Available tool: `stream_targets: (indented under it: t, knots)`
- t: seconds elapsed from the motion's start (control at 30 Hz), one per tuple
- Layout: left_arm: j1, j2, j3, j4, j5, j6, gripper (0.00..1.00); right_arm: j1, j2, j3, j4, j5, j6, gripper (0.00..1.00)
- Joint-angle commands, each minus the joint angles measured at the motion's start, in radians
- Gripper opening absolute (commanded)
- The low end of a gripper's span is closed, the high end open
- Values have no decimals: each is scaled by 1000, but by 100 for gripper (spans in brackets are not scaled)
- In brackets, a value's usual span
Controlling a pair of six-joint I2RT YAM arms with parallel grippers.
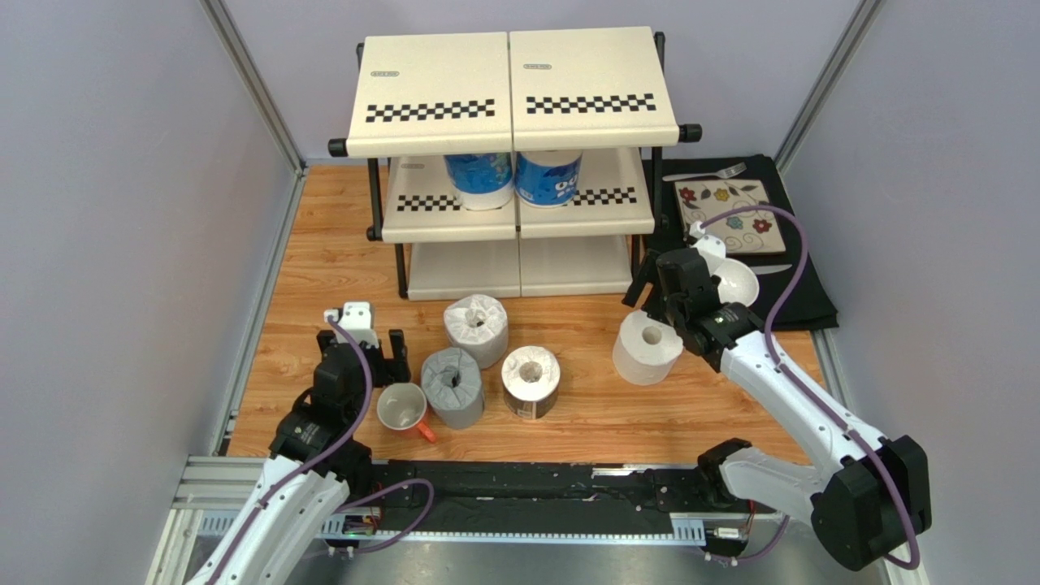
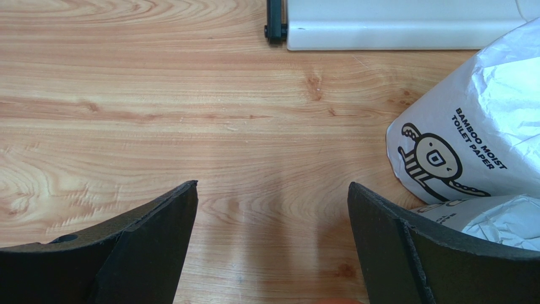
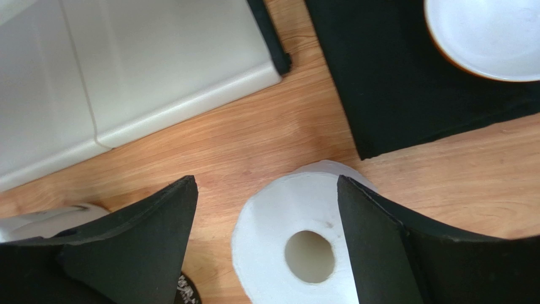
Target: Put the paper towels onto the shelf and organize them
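The shelf stands at the back, with two blue-printed paper towels on its middle tier. On the table stand a white wrapped roll, a grey roll, a dark-wrapped roll and a plain white roll. My right gripper hovers open over the plain white roll. Its right finger overlaps the roll's edge and its left finger stands apart from it. My left gripper is open over bare wood, left of the wrapped roll.
A white mug with an orange handle sits just left of the grey roll. Right of the shelf lies a black mat carrying a floral tile, a fork and a white bowl. The shelf's bottom panel is close ahead.
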Motion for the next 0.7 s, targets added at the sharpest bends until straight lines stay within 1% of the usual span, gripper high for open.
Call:
stream_targets:
  t: [0.0,0.1,0.27,0.33,0.43,0.67]
  knots:
    - [1,0,26,4,-11,-5,96,-2,-11,50,-122,123,26,84]
    - [1,-2,26,2,-15,-4,96,-2,-40,68,-200,132,48,83]
    - [1,-2,26,-1,-19,-4,96,-4,-137,32,-301,160,77,83]
    - [1,0,26,-1,-19,-4,96,-2,-184,18,-314,163,80,83]
    - [1,0,26,-1,-19,-2,96,-1,-211,-5,-324,160,83,83]
    - [1,-2,28,-6,-24,-2,96,-4,-188,-45,-309,79,78,81]
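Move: Behind and below the right hand stands the white paper towel roll, about 6 cm back, 2 cm to its right and 9 cm lower. From that hand the white bowl on the dark cloth is roughly 6 cm ahead, 16 cm right and 12 cm down, while the brown-banded roll is some 11 cm back and 17 cm left, 9 cm down. For the left hand, the white roll lies about 45 cm right, level fore and aft, 5 cm lower. Drawing back about 6 cm and right about 5 cm, the right hand comes in over the white paper towel roll, away from the shelf. It dips slightly, rises a little, then sinks to about its starting height, turning some 5-10 degrees clockwise. Its fingers stay wide open, with no touch to be seen. ##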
